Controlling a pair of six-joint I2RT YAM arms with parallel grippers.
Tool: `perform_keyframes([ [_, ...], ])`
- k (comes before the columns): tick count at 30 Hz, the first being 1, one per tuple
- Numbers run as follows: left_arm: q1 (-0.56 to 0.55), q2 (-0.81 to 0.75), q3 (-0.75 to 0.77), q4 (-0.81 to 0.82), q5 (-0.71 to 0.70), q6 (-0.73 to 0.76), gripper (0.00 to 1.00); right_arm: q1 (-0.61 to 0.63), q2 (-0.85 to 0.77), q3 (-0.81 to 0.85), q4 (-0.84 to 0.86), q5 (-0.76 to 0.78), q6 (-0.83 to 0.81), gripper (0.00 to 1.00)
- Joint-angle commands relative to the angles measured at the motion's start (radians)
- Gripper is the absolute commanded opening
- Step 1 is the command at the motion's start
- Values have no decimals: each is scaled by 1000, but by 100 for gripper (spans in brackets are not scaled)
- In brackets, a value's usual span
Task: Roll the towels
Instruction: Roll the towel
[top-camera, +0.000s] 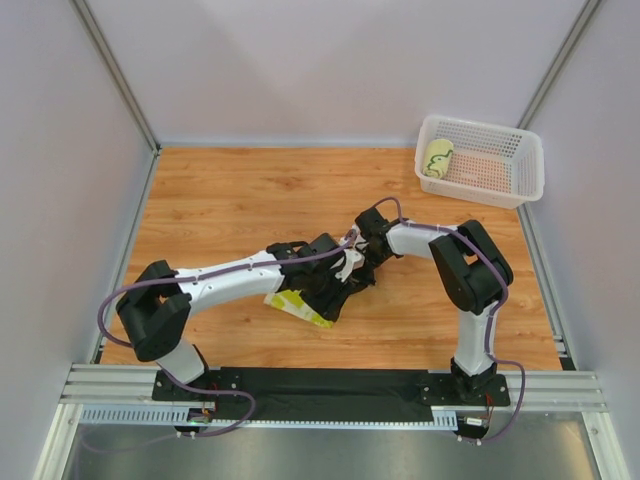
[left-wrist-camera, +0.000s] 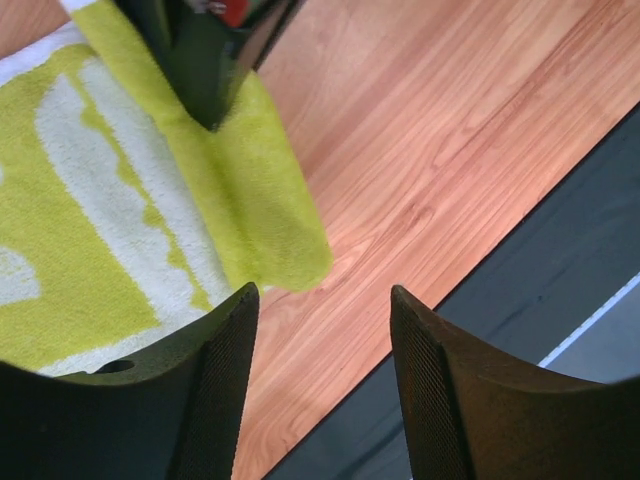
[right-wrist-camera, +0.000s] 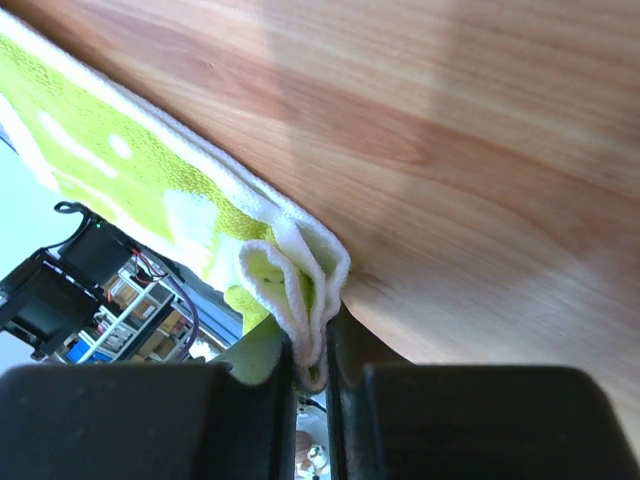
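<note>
A towel (top-camera: 296, 306), cream-white with lime-green print, lies on the wooden table under both grippers near the middle front. My right gripper (right-wrist-camera: 311, 365) is shut on a bunched fold of its white edge, and the towel (right-wrist-camera: 150, 190) stretches away to the left. In the left wrist view the towel (left-wrist-camera: 120, 220) fills the upper left, pinched from above by a dark right finger (left-wrist-camera: 205, 70). My left gripper (left-wrist-camera: 322, 385) is open over bare wood, its left finger beside the towel's green corner. A second, rolled towel (top-camera: 437, 158) lies in the basket.
A white perforated basket (top-camera: 500, 175) stands at the back right corner of the table. Both arms cross over the middle front. A black strip (left-wrist-camera: 520, 260) runs along the near table edge, close to the left gripper. Walls enclose the table on three sides.
</note>
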Motion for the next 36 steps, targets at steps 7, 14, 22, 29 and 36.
perform_keyframes([
  [7, -115, 159, 65, -46, -219, 32, 64, 6, 11, 50, -52, 42, 23, 0],
  [14, -118, 218, 23, -20, -289, 31, 59, 6, 16, 47, -66, 25, 22, 0],
  [22, -117, 178, -13, -8, -294, 35, 14, 1, 28, 70, -115, 30, -4, 0],
  [29, -97, 112, -30, 7, -178, 28, 0, -57, 37, 93, -179, 68, -35, 10],
  [36, 64, 2, -123, 76, 16, -29, 0, -109, 72, 185, -250, 102, -72, 33],
])
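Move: The open left hand hovers above the near end of the towel's roll, which lies about 6 cm below, 1 cm ahead and 1 cm left; the flat towel spreads some 6 cm left, 1 cm ahead. The right hand already grips the roll's far end, about 7 cm ahead of the left hand and 4 cm to its right; from the right hand, the near end is some 6 cm back and 5 cm left. Left sinks about 5 cm, pinches roll's near end; right opens, easing 3 cm right-forward off the far end. ##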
